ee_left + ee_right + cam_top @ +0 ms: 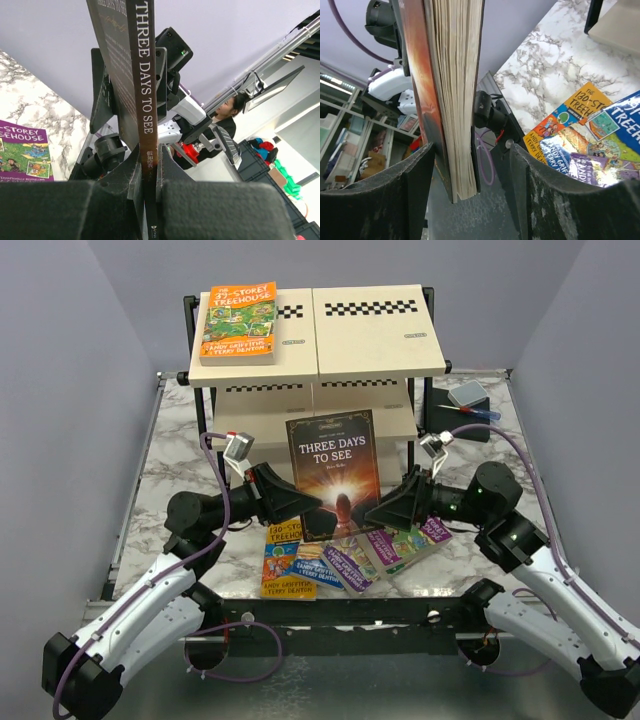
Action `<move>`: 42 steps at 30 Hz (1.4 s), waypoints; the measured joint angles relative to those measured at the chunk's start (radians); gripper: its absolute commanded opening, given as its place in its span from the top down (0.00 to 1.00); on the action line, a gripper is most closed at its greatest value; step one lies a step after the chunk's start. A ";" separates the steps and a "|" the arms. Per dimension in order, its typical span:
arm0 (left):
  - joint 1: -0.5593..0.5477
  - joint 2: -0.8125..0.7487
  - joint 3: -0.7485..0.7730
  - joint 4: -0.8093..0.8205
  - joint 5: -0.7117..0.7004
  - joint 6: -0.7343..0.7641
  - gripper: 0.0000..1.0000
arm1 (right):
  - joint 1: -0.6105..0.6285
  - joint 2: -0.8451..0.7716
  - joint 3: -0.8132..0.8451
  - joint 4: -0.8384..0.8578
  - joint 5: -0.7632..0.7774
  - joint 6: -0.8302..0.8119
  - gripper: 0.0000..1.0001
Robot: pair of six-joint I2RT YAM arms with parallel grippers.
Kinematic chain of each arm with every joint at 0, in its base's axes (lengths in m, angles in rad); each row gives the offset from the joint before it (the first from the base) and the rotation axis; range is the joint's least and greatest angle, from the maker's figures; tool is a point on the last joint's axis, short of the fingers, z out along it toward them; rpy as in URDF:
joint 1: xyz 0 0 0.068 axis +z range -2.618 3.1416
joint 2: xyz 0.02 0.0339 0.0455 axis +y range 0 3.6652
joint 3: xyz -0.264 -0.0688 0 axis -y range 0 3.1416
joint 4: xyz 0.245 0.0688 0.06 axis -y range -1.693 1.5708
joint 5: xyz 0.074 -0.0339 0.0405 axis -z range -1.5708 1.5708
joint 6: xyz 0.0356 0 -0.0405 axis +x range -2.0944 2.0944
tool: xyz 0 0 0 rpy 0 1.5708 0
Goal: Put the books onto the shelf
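A dark book, "Three Days to See" [333, 475], stands upright in the air in front of the shelf [370, 335]. My left gripper [300, 502] is shut on its spine edge; in the left wrist view the spine [144, 75] is pinched between both pads [149, 175]. My right gripper [385, 510] is open around the page edge [452, 75]. One finger [415, 175] lies against the cover and the other [540, 190] stands clear of it. An orange book [238, 322] lies on the shelf's top board. Several bright books [345, 560] lie fanned on the table below.
A small dark box with a grey top [467, 395] sits at the back right beside the shelf's black frame. The marble table [170, 440] ends at a raised rim on the left. Purple cables loop over both arms.
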State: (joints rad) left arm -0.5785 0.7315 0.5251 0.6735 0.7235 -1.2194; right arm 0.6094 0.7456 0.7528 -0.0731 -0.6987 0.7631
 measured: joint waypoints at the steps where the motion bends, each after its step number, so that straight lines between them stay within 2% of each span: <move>1: 0.000 0.000 0.000 0.001 -0.003 0.000 1.00 | 0.001 -0.008 -0.008 0.010 -0.006 0.011 0.38; 15: 0.000 -0.002 0.000 -0.008 -0.047 0.022 1.00 | 0.036 -0.057 -0.035 0.110 -0.031 0.119 0.47; 26: -0.002 -0.011 0.055 -0.341 -0.131 0.190 1.00 | 0.061 -0.028 -0.005 0.046 0.010 0.114 0.60; 33: -0.005 -0.017 0.100 -0.483 -0.172 0.262 1.00 | 0.074 0.003 0.023 -0.049 0.079 0.081 0.68; 35: -0.005 -0.018 0.108 -0.508 -0.181 0.274 1.00 | 0.078 0.009 0.028 -0.070 0.100 0.073 0.73; 38: -0.006 -0.021 0.118 -0.549 -0.195 0.284 1.00 | 0.088 0.021 0.035 -0.106 0.133 0.061 0.84; 40: -0.006 -0.021 0.120 -0.561 -0.203 0.287 1.00 | 0.096 0.035 0.044 -0.133 0.159 0.049 0.88; 42: -0.006 -0.020 0.120 -0.575 -0.212 0.290 1.00 | 0.106 0.048 0.054 -0.153 0.181 0.044 0.98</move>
State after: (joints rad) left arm -0.5846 0.7113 0.6453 0.0986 0.5110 -0.9298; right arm 0.7155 0.7940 0.8066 -0.2260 -0.5175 0.8074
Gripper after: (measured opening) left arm 0.084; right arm 0.138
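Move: The book Three Days to See is already pinched at its spine by the left hand. Its middle is about 4 cm to that hand's right, 2 ahead and 3 above; from the right hand, 6 cm left, 2 ahead and 4 above. From the left hand, the purple 52-storey book lies roughly 6 ahead, 8 right, and the purple 117-storey book 9 ahead, 18 right, both some 30 below. The shelf's middle tier is around 30 straight ahead and 12 lower. The right fingers, open around the book's page edge, close and pinch it; that hand first backs off and rises a couple of centimetres, then comes forward and down by 3 to 4 cm. The left hand keeps its pinch on the spine and, after a slight rise, carries it about 5 cm down and nearly as far forward towards the shelf, turning counter-clockwise and rolling its left side up. ##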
